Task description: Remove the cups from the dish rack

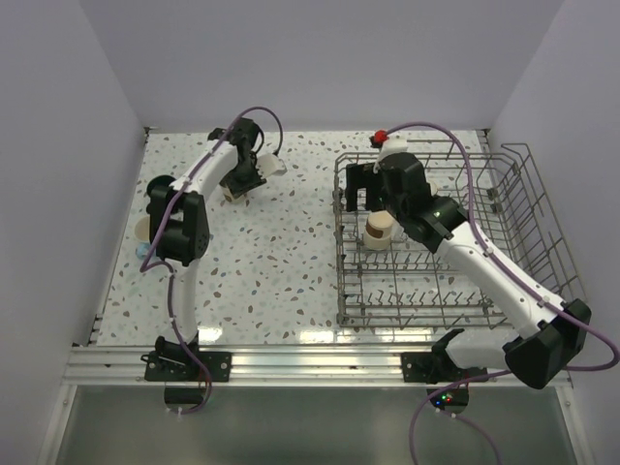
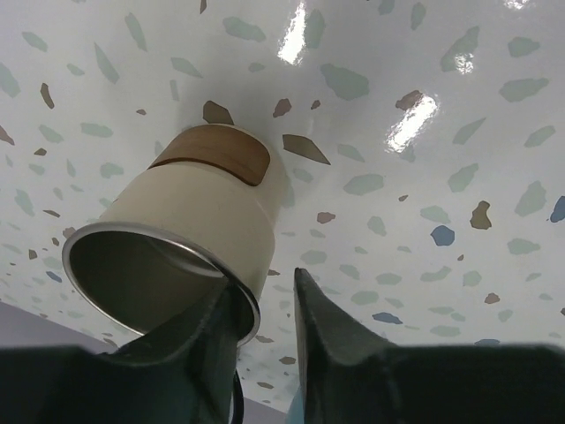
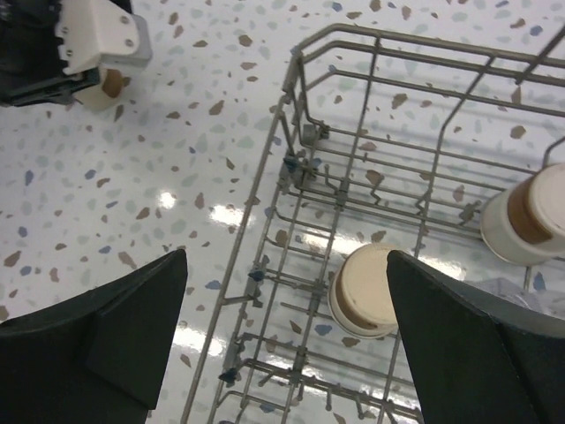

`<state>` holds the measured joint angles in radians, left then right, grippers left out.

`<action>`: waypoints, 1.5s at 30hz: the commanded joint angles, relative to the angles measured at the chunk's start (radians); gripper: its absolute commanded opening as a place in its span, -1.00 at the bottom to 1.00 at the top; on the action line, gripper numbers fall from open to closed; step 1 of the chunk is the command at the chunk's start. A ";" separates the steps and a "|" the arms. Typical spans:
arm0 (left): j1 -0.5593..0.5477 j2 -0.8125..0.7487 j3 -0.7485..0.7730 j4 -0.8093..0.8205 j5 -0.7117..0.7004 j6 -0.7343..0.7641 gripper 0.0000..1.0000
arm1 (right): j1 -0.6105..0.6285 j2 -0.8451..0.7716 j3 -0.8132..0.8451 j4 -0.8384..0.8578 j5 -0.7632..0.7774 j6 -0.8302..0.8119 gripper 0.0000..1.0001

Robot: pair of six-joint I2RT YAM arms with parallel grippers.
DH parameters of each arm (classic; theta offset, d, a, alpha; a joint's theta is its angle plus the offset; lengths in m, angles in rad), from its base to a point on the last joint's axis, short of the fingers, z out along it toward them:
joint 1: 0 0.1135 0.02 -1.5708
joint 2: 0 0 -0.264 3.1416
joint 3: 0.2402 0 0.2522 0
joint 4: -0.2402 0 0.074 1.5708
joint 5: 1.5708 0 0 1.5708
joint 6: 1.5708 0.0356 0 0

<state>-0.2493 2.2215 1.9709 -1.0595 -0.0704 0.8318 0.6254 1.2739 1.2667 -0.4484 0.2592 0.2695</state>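
Observation:
My left gripper [image 2: 263,287] is at the far left-middle of the table [image 1: 291,252]. It straddles the rim of a beige tumbler [image 2: 190,212] with a brown band and a metal inside. One finger is inside the tumbler and the other [image 2: 331,340] is outside, with a small gap to the wall. The tumbler's base rests on the table. My right gripper [image 3: 287,256] is wide open and empty above the dish rack [image 3: 291,97], over its far left part [image 1: 368,199]. An upturned beige tumbler [image 3: 371,287] stands among the tines [image 1: 378,231]. A second one [image 3: 525,221] stands to its right.
The grey wire rack [image 1: 528,194] fills the right half of the table, and its tall sides rise on the right. Small cup-like things [image 1: 143,234] show at the left edge, partly hidden behind my left arm's elbow. A red part sits on my right arm's wrist.

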 commanded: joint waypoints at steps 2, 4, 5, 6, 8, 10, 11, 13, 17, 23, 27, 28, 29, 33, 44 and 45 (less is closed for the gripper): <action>0.004 -0.037 0.029 0.006 0.017 -0.003 -0.20 | -0.071 0.010 -0.021 -0.105 0.106 0.027 0.96; 0.002 -0.060 0.031 0.019 0.027 -0.013 -0.03 | -0.116 0.016 -0.045 -0.127 0.075 0.027 0.97; 0.002 -0.087 0.031 0.026 0.030 -0.019 0.05 | -0.130 0.021 -0.055 -0.128 0.057 0.027 0.97; 0.002 -0.103 0.031 0.047 0.034 -0.032 0.08 | -0.144 0.028 -0.064 -0.131 0.039 0.022 0.97; 0.001 -0.153 0.031 0.070 0.041 -0.055 0.13 | -0.174 0.050 -0.073 -0.144 -0.023 0.014 0.97; 0.002 -0.196 0.020 0.111 0.066 -0.108 0.15 | -0.179 0.093 -0.066 -0.162 -0.055 -0.006 0.97; 0.002 -0.245 0.010 0.127 0.104 -0.128 0.16 | -0.178 0.108 -0.061 -0.165 -0.069 -0.013 0.97; 0.002 -0.302 -0.047 0.176 0.184 -0.178 0.18 | -0.178 0.154 -0.043 -0.173 -0.092 -0.029 0.97; 0.002 -0.455 -0.156 0.249 0.276 -0.229 0.24 | -0.178 0.232 0.011 -0.205 -0.089 -0.056 0.97; 0.002 -0.603 -0.283 0.271 0.346 -0.255 0.25 | -0.178 0.280 0.034 -0.251 -0.020 -0.070 0.97; 0.002 -0.666 -0.343 0.283 0.397 -0.266 0.28 | -0.181 0.294 0.011 -0.205 -0.054 -0.078 0.91; 0.002 -0.674 -0.349 0.285 0.405 -0.272 0.28 | -0.182 0.301 0.010 -0.202 -0.057 -0.078 0.87; 0.002 -0.684 -0.356 0.283 0.409 -0.275 0.28 | -0.184 0.309 0.014 -0.205 -0.060 -0.076 0.86; 0.002 -0.706 -0.383 0.283 0.435 -0.301 0.28 | -0.185 0.331 0.026 -0.200 -0.100 -0.079 0.68; 0.002 -0.769 -0.406 0.282 0.504 -0.336 0.28 | -0.185 0.251 0.082 -0.248 -0.083 -0.075 -0.42; 0.002 -0.776 -0.408 0.285 0.530 -0.348 0.28 | -0.185 0.230 0.091 -0.262 -0.068 -0.075 -0.43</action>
<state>-0.2493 1.5017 1.5723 -0.8165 0.3824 0.5243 0.4381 1.5993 1.2827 -0.6922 0.1707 0.1978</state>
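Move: About 6 cm to the right hand's right, 1 cm ahead and roughly 19 cm below is the upside-down cream cup in the rack. A clear glass stands some 8 cm right of that cup and 3 cm farther out, another cream cup 10 cm right and 9 cm farther out. From the left hand the racked cup lies about 34 cm right, 10 cm back; the placed cream cup is 3 cm ahead, 4 cm below, and the green mug 17 cm left, 3 cm ahead. Sinking about 16 cm while shifting some 6 cm right, the open right hand tips its fingers down by roughly 30 degrees, then closes them on opposite sides of the upturned cream cup and holds. The left fingers, already loosened, spread wider and come free of the placed cup's rim; that hand climbs about 18 cm, then draws back and right, fingertips swinging towards the rack. ##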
